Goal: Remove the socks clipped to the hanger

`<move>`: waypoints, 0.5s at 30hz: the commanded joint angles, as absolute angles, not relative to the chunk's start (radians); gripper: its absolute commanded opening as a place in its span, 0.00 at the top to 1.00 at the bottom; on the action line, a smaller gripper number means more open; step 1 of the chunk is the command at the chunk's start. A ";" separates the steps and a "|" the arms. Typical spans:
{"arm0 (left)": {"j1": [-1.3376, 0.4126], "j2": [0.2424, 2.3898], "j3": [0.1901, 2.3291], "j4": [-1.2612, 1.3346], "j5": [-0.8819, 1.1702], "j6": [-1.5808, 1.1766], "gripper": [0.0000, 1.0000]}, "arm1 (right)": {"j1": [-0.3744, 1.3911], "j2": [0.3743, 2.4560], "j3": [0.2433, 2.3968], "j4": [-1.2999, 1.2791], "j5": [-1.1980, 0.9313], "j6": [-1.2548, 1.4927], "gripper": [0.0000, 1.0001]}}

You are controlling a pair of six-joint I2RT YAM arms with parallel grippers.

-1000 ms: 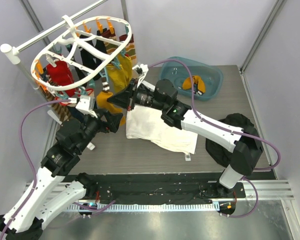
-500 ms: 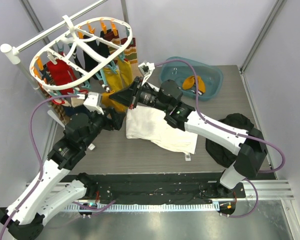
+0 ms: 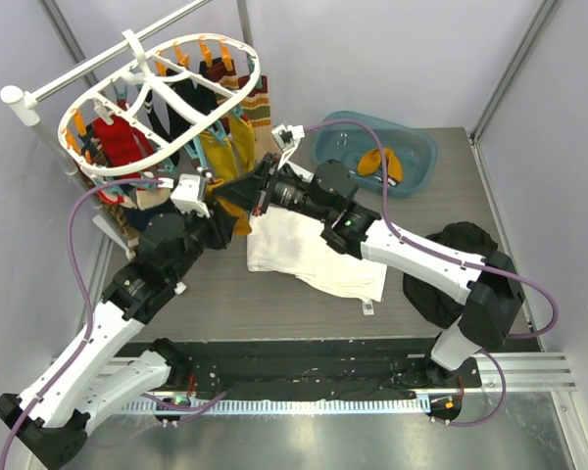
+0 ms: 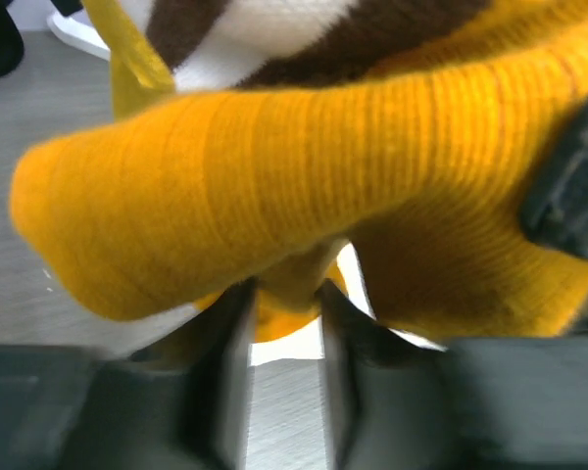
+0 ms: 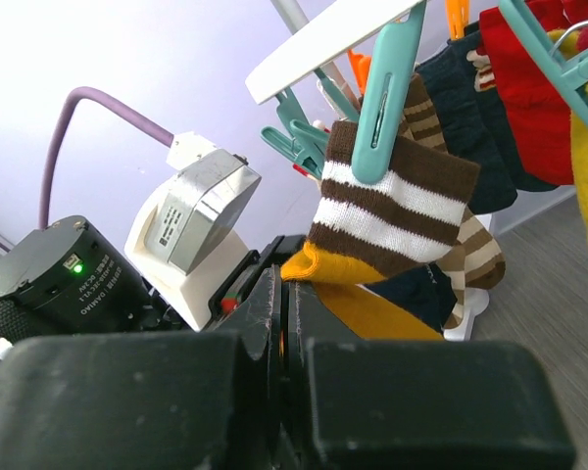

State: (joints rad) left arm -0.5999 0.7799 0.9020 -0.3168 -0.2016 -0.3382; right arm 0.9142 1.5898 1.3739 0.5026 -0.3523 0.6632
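Note:
The white oval hanger (image 3: 247, 73) hangs from a pole at the back left, with several socks (image 3: 118, 147) clipped under it. A mustard yellow sock (image 3: 225, 147) dangles at its near right side. My right gripper (image 3: 237, 191) is shut on this yellow sock (image 5: 372, 313), whose cuff comes out at the fingertips (image 5: 284, 279). Just behind it, a teal clip (image 5: 377, 108) holds the same sock's brown-and-cream striped end (image 5: 392, 211). My left gripper (image 3: 225, 223) reaches in from below. Its jaws (image 4: 286, 294) stand narrow, closing around a fold of the yellow sock (image 4: 274, 176).
A white cloth (image 3: 314, 250) lies mid-table under both grippers. A teal basin (image 3: 416, 152) at the back right holds a yellow sock (image 3: 380, 162). A black garment heap (image 3: 461, 255) sits at the right. The white pole stand (image 3: 24, 103) rises at the far left.
My left gripper has lowered slightly and its jaws have narrowed around the yellow sock's lower part. The right gripper has shifted slightly and stayed shut. The hanger has swung a little.

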 commanded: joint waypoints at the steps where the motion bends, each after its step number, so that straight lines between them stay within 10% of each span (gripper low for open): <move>1: -0.598 0.788 0.936 -0.258 -0.215 -0.341 0.79 | 0.920 1.546 1.376 0.568 -0.341 0.683 0.99; 4: -0.598 0.781 0.934 -0.288 -0.207 -0.347 1.00 | 0.920 1.542 1.373 0.563 -0.333 0.684 0.99; 10: -0.598 0.710 0.897 -0.321 -0.149 -0.379 1.00 | 0.920 1.522 1.370 0.499 -0.276 0.628 0.98; 15: -0.598 0.654 0.873 -0.363 -0.104 -0.396 1.00 | 0.920 1.500 1.404 0.327 -0.151 0.534 0.68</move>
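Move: The striped-cuff orange sock's middle lies about 4 cm ahead of the left hand and some 3 cm above it, its loose part already between the left fingertips. The right hand already pinches the same sock, whose middle is about 2 cm below it and 1 cm to its left. From the right hand, the teal clip on the cuff is about 5 cm ahead, 5 cm left and 6 cm up; the yellow sock hangs roughly 10 cm ahead, 2 cm left and level. The left hand stays nearly in place while its half-open fingers shut on the loose part of the striped-cuff orange sock, then draws back towards the base about 2 cm, rising slightly and keeping its pinch. The right hand first holds the sock still, then near the end opens its fingers to about a quarter around the fabric as it eases some 1 cm forward and down and a little to its right, turning about 5 degrees clockwise. ##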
